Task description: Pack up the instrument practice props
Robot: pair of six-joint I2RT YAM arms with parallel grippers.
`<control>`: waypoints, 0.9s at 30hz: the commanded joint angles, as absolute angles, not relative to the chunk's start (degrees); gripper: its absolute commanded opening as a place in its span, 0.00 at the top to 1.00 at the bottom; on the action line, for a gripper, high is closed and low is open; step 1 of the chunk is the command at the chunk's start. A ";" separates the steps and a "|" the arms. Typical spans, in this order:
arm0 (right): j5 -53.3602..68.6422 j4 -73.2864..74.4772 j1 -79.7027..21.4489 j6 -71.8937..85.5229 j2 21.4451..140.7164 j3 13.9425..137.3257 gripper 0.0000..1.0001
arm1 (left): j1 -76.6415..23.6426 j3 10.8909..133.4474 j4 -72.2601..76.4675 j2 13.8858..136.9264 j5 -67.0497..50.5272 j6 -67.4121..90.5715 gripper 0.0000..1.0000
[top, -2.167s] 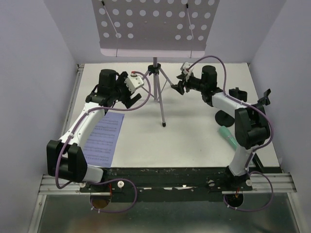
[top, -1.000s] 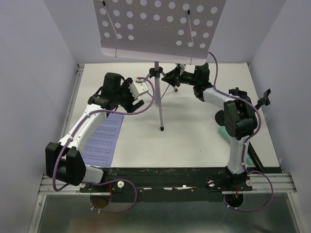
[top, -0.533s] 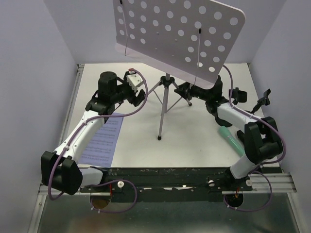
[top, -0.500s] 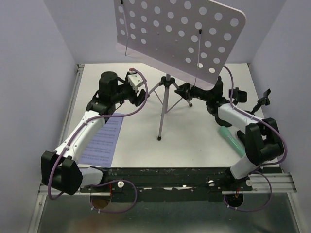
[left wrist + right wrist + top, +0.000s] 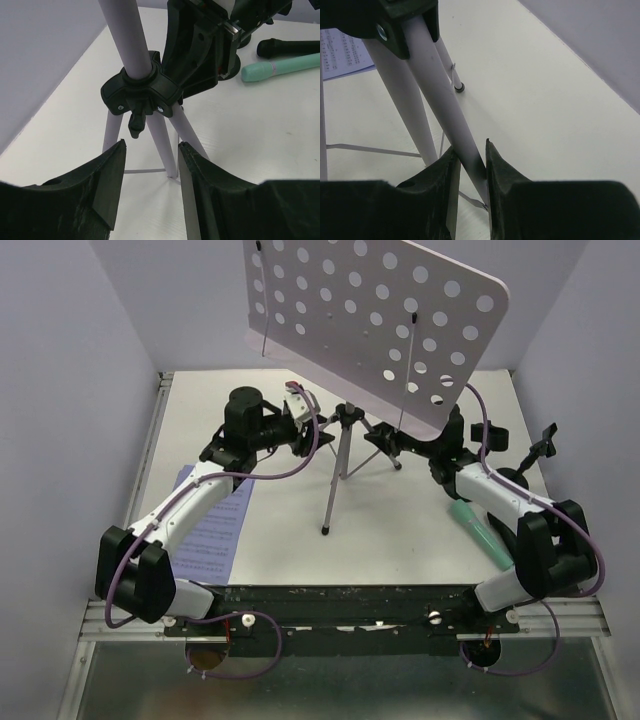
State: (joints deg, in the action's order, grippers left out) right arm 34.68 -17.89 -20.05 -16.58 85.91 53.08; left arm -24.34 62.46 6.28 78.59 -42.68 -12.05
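Note:
The silver tripod (image 5: pixel 333 485) leans, and its pale perforated desk (image 5: pixel 370 310) is tipped toward the right. My right gripper (image 5: pixel 385 440) is shut on one tripod leg (image 5: pixel 462 135), which is pinched between its fingers (image 5: pixel 471 155). My left gripper (image 5: pixel 310 432) sits just left of the black hub (image 5: pixel 142 92). It is open, and another leg (image 5: pixel 162 150) shows just past its fingertips (image 5: pixel 151 150). The mint-green microphone (image 5: pixel 480 530) (image 5: pixel 287 66) lies at the right, with the black microphone (image 5: pixel 290 46) beside it. Printed sheet music (image 5: pixel 210 530) (image 5: pixel 345 55) lies on the left.
A black clip holder (image 5: pixel 540 445) stands at the far right by the wall. Grey walls close in the white table (image 5: pixel 400 540) on three sides. The desk overhangs the right wrist.
The stand has swung and tilted to the right with my right gripper now holding its leg. My left arm has moved right up to the hub, and its jaws have narrowed.

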 commanded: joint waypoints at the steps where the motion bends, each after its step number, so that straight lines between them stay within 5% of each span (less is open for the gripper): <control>1: 35.51 -5.98 -21.27 -12.31 86.05 48.96 1.00 | -25.49 64.95 10.98 80.06 -42.19 -10.73 0.46; 8: 35.07 -6.06 -21.27 -11.08 85.87 48.16 1.00 | -26.89 67.15 12.13 81.91 -41.40 -9.93 0.51; 18: 34.37 -5.71 -21.27 -9.76 85.08 47.55 1.00 | -26.72 68.20 7.91 81.83 -42.45 -2.12 0.82; 21: 34.02 -5.45 -21.27 -8.79 85.17 47.37 1.00 | -26.46 67.59 7.91 81.39 -43.33 3.24 1.00; 27: 32.43 -3.87 -21.18 -5.81 84.73 47.20 1.00 | -25.84 67.32 8.61 81.12 -44.39 22.89 1.00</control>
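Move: Just beyond the left fingertips, about 3 cm to their right, 2 cm ahead and 2 cm higher, is the black knob of the music stand's hub; the hub's middle is some 5 cm right of the hand, 3 cm ahead and 3 cm up. The leg section the right gripper holds is roughly 10 cm right, level fore and aft, about 4 cm lower. For the right hand, the knob is about 7 cm left, 2 cm ahead and 6 cm up. Easing about 2 cm to the right and 2 cm up, the left hand brings its half-open fingers to the hub's knob and shuts them on it almost fully, then begins rolling some 10 degrees, counter-clockwise as seen from behind the hand. The right hand keeps its pinch on the stand's leg, easing back barely a centimetre. ##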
